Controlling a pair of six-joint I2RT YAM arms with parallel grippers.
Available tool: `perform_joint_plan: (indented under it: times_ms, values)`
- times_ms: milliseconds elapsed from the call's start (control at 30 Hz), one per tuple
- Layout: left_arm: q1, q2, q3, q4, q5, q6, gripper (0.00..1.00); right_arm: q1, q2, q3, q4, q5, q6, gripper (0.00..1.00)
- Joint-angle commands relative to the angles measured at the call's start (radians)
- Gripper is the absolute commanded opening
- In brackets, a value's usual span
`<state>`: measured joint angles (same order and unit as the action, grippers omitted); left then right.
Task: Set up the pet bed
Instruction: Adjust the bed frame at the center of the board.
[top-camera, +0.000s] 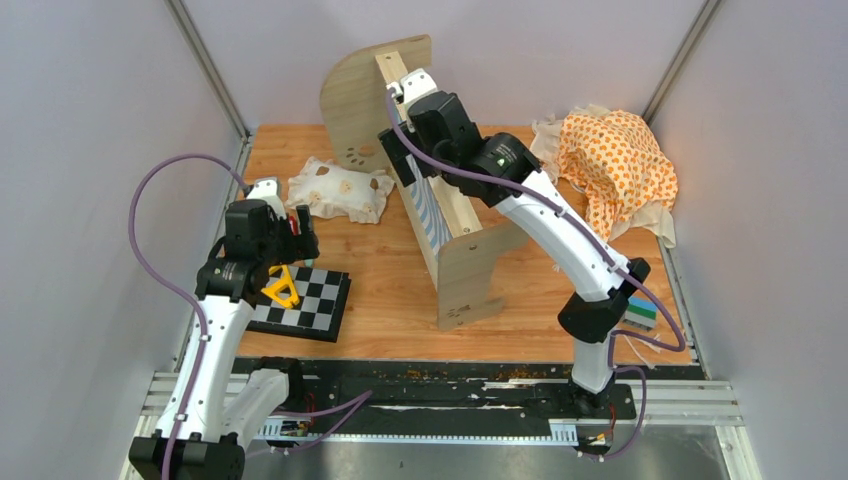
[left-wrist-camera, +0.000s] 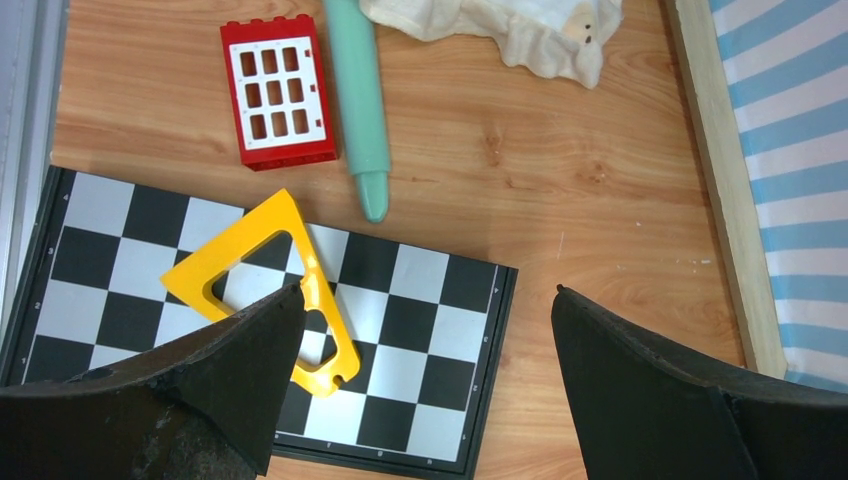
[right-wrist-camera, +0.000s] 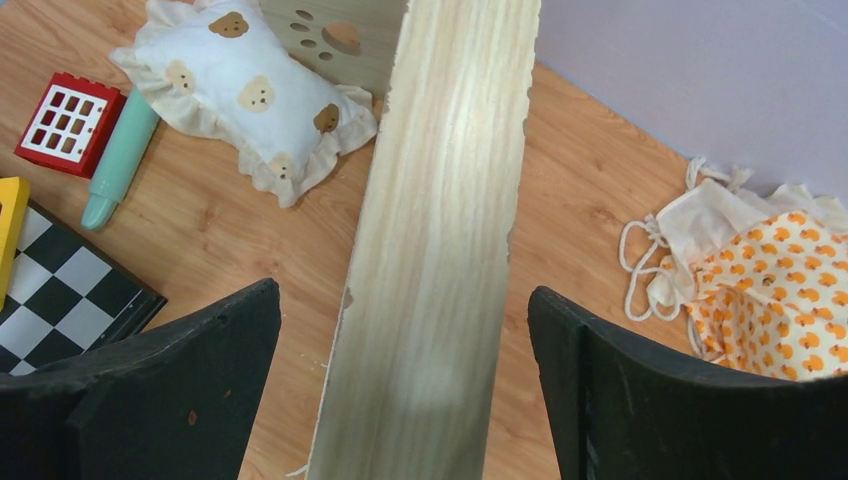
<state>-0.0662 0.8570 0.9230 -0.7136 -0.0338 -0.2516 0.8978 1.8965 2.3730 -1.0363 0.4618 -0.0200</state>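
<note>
The pet bed (top-camera: 470, 275) lies on its side in the middle of the table, with its blue-white striped base (left-wrist-camera: 790, 150) facing left. My right gripper (top-camera: 412, 165) is open and straddles the bed's upper side rail (right-wrist-camera: 440, 250). A gap shows between the rail and each finger. My left gripper (top-camera: 303, 238) hangs open over the right edge of a chessboard (left-wrist-camera: 420, 330), with nothing between its fingers. The white pillow with bear prints (top-camera: 338, 188) lies left of the bed. The orange-patterned cushion with ties (top-camera: 612, 165) is heaped at the back right.
A yellow triangular frame (left-wrist-camera: 240, 250) rests on the chessboard. A red window block (left-wrist-camera: 278, 90) and a teal stick (left-wrist-camera: 358, 100) lie beyond it, near the pillow. A small stack of coloured blocks (top-camera: 640, 310) sits by the right arm. Grey walls close in three sides.
</note>
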Motion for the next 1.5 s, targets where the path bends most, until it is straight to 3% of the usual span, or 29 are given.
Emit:
perform_joint_plan:
  times_ms: [0, 167, 433, 667, 767, 867, 1033, 1200, 1333, 1467]
  values:
    - [-0.002, 0.003, -0.001, 0.033, 0.014, 0.018, 1.0, -0.035, -0.009, 0.028, -0.036, -0.091, 0.077, 0.92]
    - [-0.002, 0.006, -0.003, 0.034, 0.018, 0.018, 1.0, -0.054, -0.003, 0.033, -0.051, -0.14, 0.092, 0.81]
    - [-0.001, 0.015, -0.003, 0.036, 0.027, 0.02, 1.0, -0.056, 0.044, 0.075, -0.082, -0.136, 0.079, 0.75]
    - [-0.001, 0.021, -0.003, 0.036, 0.028, 0.023, 1.0, -0.076, 0.042, 0.086, -0.081, -0.111, 0.084, 0.38]
    - [-0.002, 0.024, -0.003, 0.038, 0.028, 0.023, 1.0, -0.165, -0.015, 0.035, -0.061, -0.245, 0.134, 0.19]
    - [-0.002, 0.028, -0.002, 0.039, 0.046, 0.025, 1.0, -0.311, -0.121, -0.135, 0.04, -0.47, 0.211, 0.0]
    - [-0.002, 0.035, 0.014, 0.053, 0.079, 0.012, 1.0, -0.566, -0.254, -0.433, 0.241, -0.83, 0.32, 0.0]
    - [-0.002, 0.064, 0.041, 0.135, 0.207, -0.08, 1.0, -0.755, -0.285, -0.642, 0.416, -1.103, 0.417, 0.0]
    - [-0.015, 0.105, 0.027, 0.289, 0.271, -0.173, 1.0, -0.822, -0.276, -0.683, 0.441, -1.13, 0.406, 0.0]
    - [-0.1, 0.201, 0.026, 0.423, 0.264, -0.26, 1.0, -0.875, -0.273, -0.732, 0.458, -1.147, 0.399, 0.0]
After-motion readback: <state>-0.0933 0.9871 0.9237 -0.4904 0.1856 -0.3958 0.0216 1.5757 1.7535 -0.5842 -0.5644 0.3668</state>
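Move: The stretch of the bed frame's upper rail to be gripped is already between the right hand's open fingers, about 3 cm below and 1 cm ahead of the hand point. The near end panel is roughly 18 cm back and 9 cm right, the far panel 12 cm ahead and 11 cm left; the pillow lies level, 19 cm left, on the table 33 cm below. From the left hand, that rail stretch is some 28 cm right, 10 cm ahead and 13 cm higher. The right hand's fingers close on both edges of the upper rail after sinking about 2 cm, then keep that pinch while the hand hauls the rail some 20 cm to the right and 7 cm forward, rolling roughly 45 degrees so its left side rises. Late on, the empty, open left hand sets off right and forward, about 7 cm, towards the frame. ##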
